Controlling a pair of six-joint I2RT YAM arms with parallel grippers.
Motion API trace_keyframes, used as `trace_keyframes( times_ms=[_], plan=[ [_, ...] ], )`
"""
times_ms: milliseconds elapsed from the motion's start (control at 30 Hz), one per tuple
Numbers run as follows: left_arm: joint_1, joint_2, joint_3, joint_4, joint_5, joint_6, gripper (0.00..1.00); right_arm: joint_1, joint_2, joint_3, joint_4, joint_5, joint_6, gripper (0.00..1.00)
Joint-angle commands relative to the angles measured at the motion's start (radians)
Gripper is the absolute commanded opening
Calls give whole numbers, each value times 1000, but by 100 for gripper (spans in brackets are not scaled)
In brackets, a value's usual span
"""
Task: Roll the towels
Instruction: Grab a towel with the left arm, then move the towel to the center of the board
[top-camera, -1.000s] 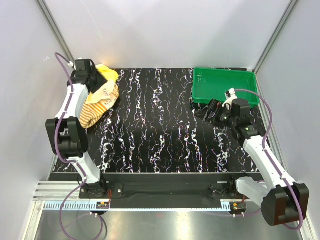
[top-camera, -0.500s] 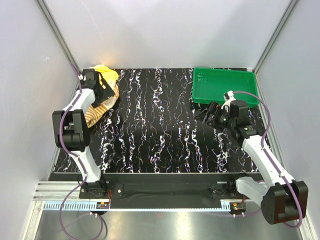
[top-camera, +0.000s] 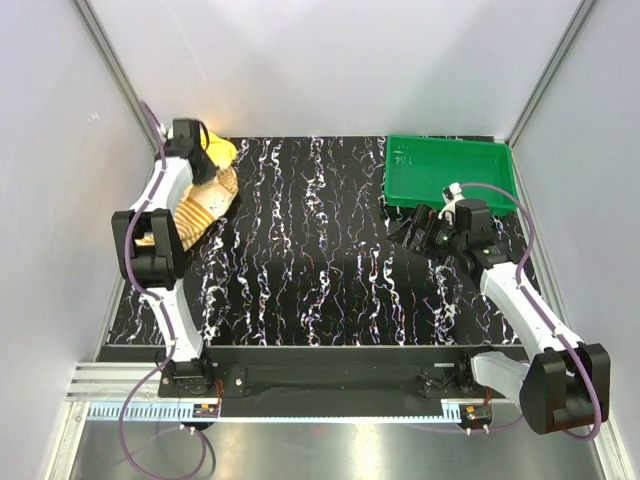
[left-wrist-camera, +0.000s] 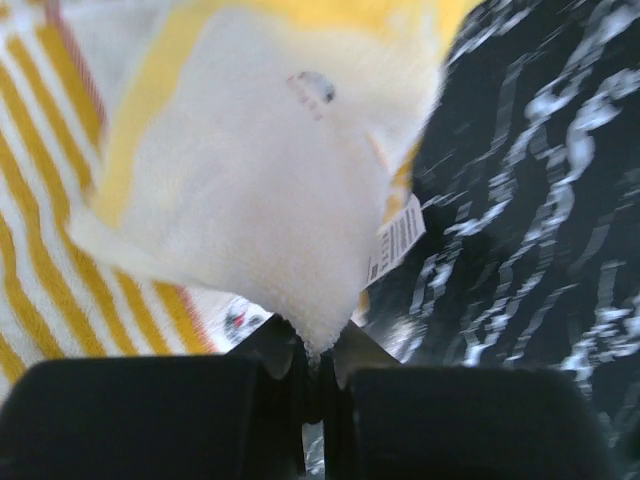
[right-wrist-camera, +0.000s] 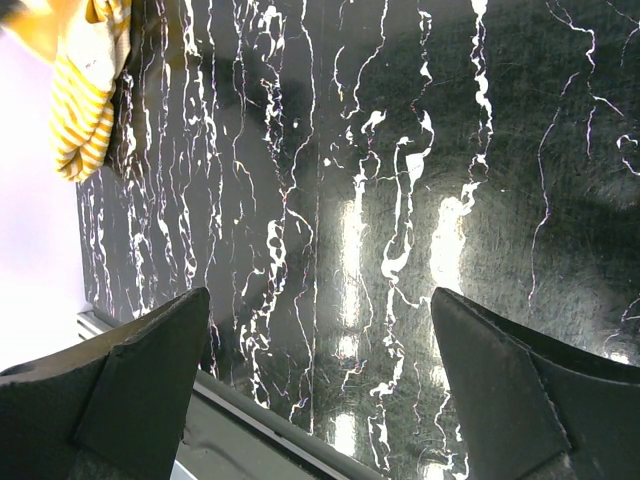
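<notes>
The plain yellow towel (left-wrist-camera: 250, 170) lies bunched on the striped towel (left-wrist-camera: 40, 210) at the mat's far left corner. A white label hangs at its edge. My left gripper (left-wrist-camera: 318, 350) is shut on a corner of the yellow towel, and the cloth bulges out above the pinched jaws. From above, the left gripper (top-camera: 203, 160) sits over the yellow towel (top-camera: 222, 150), with the striped towel (top-camera: 205, 207) just in front of it. My right gripper (right-wrist-camera: 320, 370) hangs open over bare mat, far from both towels. The striped towel (right-wrist-camera: 85, 110) shows at the top left of its view.
A green plastic tray (top-camera: 450, 150) stands at the back right, just behind the right gripper (top-camera: 408, 228). The black marbled mat (top-camera: 310, 260) covers the table. Grey walls close in the left, back and right sides. The mat's near edge (right-wrist-camera: 240, 425) runs well in front of the right gripper.
The left gripper opened over the towels, then shut on the yellow towel's corner, and it is now a little lower. The right gripper edged slightly down, still open.
</notes>
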Motion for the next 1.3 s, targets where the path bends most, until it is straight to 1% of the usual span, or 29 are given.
trace_keyframes(
  times_ms=[0,33,67,100,133,233,267,300,333,367,400,433,467,500,533,567,600,633,667,733,800,833,933,967,1033,1067,1167,1233,1267],
  plan=[
    [-34,-28,208,-53,-2,27,0,2,-16,26,0,9,-18,100],
    [-43,-28,316,-81,20,30,0,2,-28,33,-12,19,-18,100],
    [-43,-29,390,-107,45,38,0,2,-35,50,-24,42,-18,100],
    [-77,-25,457,-164,72,41,0,2,-42,59,-53,54,-18,100],
    [-89,-21,610,-195,124,46,0,2,-57,70,-72,69,-20,100],
    [-155,-40,790,-314,195,55,0,2,-91,122,-156,141,-22,100],
    [-170,-101,806,-331,215,52,0,2,-100,147,-178,169,-22,100],
    [-186,-150,770,-334,229,43,0,2,-110,154,-210,174,-22,100],
    [-187,-276,709,-321,267,12,0,2,-133,161,-221,178,-18,100],
    [-187,-352,531,-298,287,-2,0,2,-145,165,-230,180,-14,100],
    [-186,-432,438,-234,300,-14,0,2,-159,164,-241,177,-5,100],
    [-186,-587,349,-200,318,-31,0,3,-183,162,-245,174,1,100],
    [-186,-659,244,-171,332,-39,0,2,-194,153,-247,163,8,100],
    [-184,-728,89,-138,337,-46,1,2,-203,145,-245,152,11,100],
    [-184,-858,-7,-120,356,-49,6,2,-214,138,-242,135,20,100],
    [-184,-921,-90,-94,353,-51,12,2,-216,119,-239,99,21,100],
    [-183,-984,-260,-84,344,-54,28,2,-216,110,-231,79,28,100],
    [-183,-1093,-337,-74,306,-56,42,3,-213,99,-227,59,37,100],
    [-181,-1139,-406,-66,285,-56,54,3,-209,73,-219,5,43,100],
    [-177,-1219,-573,-74,261,-60,70,16,-190,50,-193,-32,57,100],
    [-177,-1242,-660,-100,278,-71,78,34,-171,27,-193,-38,61,100],
    [-177,-1261,-744,-101,301,-69,82,60,-153,21,-198,-32,63,100],
    [-177,-1328,-851,-126,275,-88,82,111,-119,-3,-204,-20,72,100],
    [-177,-1354,-905,-129,262,-91,82,156,-111,-23,-201,-4,78,100],
    [-177,-1431,-950,-133,239,-105,82,203,-79,-48,-166,8,103,100],
    [-177,-1448,-974,-143,234,-112,82,250,-64,-71,-134,23,113,100],
    [-177,-1485,-991,-164,228,-135,82,304,27,-95,-75,34,143,100],
    [-181,-1485,-1002,-198,223,-157,82,350,118,-76,-35,43,150,100],
    [-181,-1483,-1002,-202,223,-166,82,350,152,-65,-32,46,146,100]
  ],
)
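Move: In front of the left arm's foot, on bare marble table, is the spot the pinched yellow towel is taken to: about 30 cm back, 17 cm right and 10 cm below the left hand. The striped towel lies some 8 cm back and 5 cm left of that hand, about 9 cm below it. From the right hand the bare spot is roughly 9 cm back, 31 cm left and 14 cm down; the green basket stands about 25 cm ahead and 14 cm to its right. Whipping the pinched yellow towel up some 35 cm, the left hand swings right and fast back towards its base, fingers tilting up about 40 degrees, opens wide near the back of the swing, then drops almost 30 cm towards the bare table. The open right hand lifts a little, then goes back, left and down towards the same spot. ##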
